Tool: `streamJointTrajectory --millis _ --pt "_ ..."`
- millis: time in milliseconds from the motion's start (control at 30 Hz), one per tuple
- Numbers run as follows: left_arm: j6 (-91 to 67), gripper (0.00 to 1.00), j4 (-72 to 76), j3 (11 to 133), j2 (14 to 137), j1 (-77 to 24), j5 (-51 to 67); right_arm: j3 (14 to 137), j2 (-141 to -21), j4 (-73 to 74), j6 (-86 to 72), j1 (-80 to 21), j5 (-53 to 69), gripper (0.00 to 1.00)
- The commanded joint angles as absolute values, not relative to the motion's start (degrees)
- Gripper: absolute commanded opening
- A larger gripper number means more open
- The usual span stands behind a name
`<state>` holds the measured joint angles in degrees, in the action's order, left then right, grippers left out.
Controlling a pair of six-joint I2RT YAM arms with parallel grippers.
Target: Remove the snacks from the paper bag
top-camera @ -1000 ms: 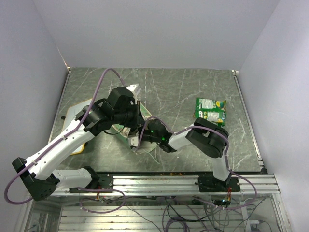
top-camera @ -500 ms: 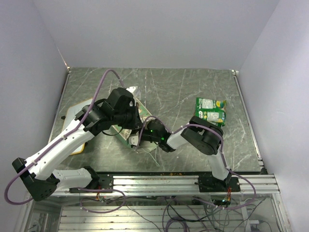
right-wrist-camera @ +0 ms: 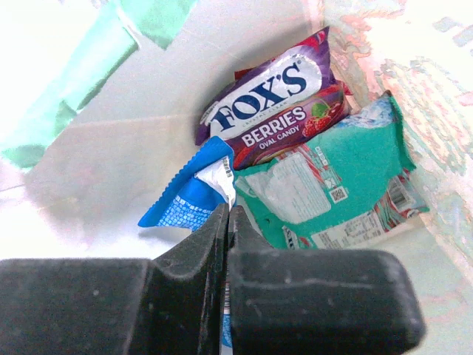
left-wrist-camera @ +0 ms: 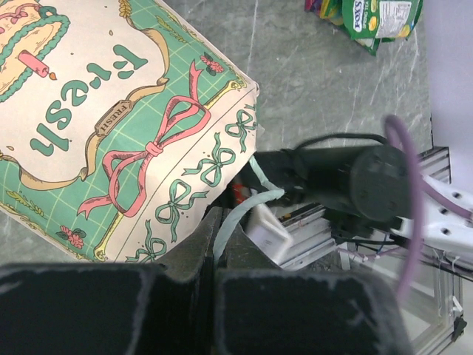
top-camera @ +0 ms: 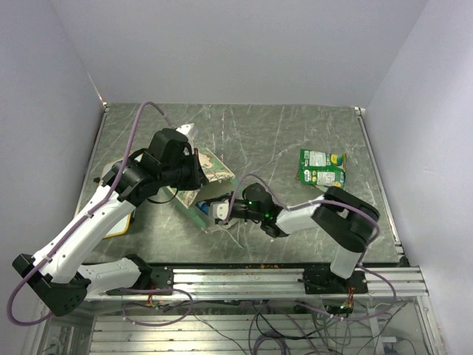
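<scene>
The green printed paper bag point(top-camera: 213, 171) lies on its side on the table; its "Fresh" side fills the left wrist view point(left-wrist-camera: 126, 126). My left gripper point(left-wrist-camera: 218, 222) is shut on the bag's pale green handle strip point(left-wrist-camera: 244, 207) and also shows in the top view point(top-camera: 196, 176). My right gripper point(top-camera: 220, 211) reaches into the bag's mouth. Inside the bag's cream-white interior it point(right-wrist-camera: 228, 211) is shut on a blue-and-white snack packet point(right-wrist-camera: 194, 191). A magenta-purple Fox's packet point(right-wrist-camera: 277, 103) and a teal packet point(right-wrist-camera: 336, 181) lie deeper in. Green-and-white snack packets point(top-camera: 321, 168) lie on the table to the right.
A yellow-framed board point(top-camera: 118, 225) lies partly under my left arm at the table's left. The metal rail point(top-camera: 295, 277) runs along the near edge. The snack pile also shows at the top of the left wrist view point(left-wrist-camera: 377, 18). White walls close off the sides.
</scene>
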<state>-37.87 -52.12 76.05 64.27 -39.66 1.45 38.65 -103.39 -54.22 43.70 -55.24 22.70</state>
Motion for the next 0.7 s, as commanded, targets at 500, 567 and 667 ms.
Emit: streamJointTrajectory --millis 500,567,667 --pt "-38.1 0.07 -45.6 74.4 67.4 -36.6 0.1 37.1 -51.0 -0.6 16.8 -55.5 15.9 0.0" --pt "-39.1 0.07 -45.3 73.8 67.5 -36.3 0.0 40.1 -48.3 5.8 13.6 -55.6 9.7 0.0" --pt "-39.7 0.07 -44.9 73.4 67.9 -36.2 0.1 45.1 -45.2 13.4 5.1 -55.5 -5.4 0.0"
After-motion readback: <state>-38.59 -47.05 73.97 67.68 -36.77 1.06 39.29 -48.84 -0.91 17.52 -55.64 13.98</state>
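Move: The right hand already pinches a blue packet inside the paper bag; the green snack pouch out on the table lies some 16 cm ahead, 38 cm to its right and 8 cm lower. Still in the bag are a purple Fox's pack, about 2 cm ahead and 10 cm left, and a green pack, 5 cm ahead and 8 cm left, both slightly below. From the left hand the pouch is about 19 cm ahead, 40 cm right and 26 cm down. Right hand draws its blue packet up 15 cm, right and back from the bag; left hand eases forward. ##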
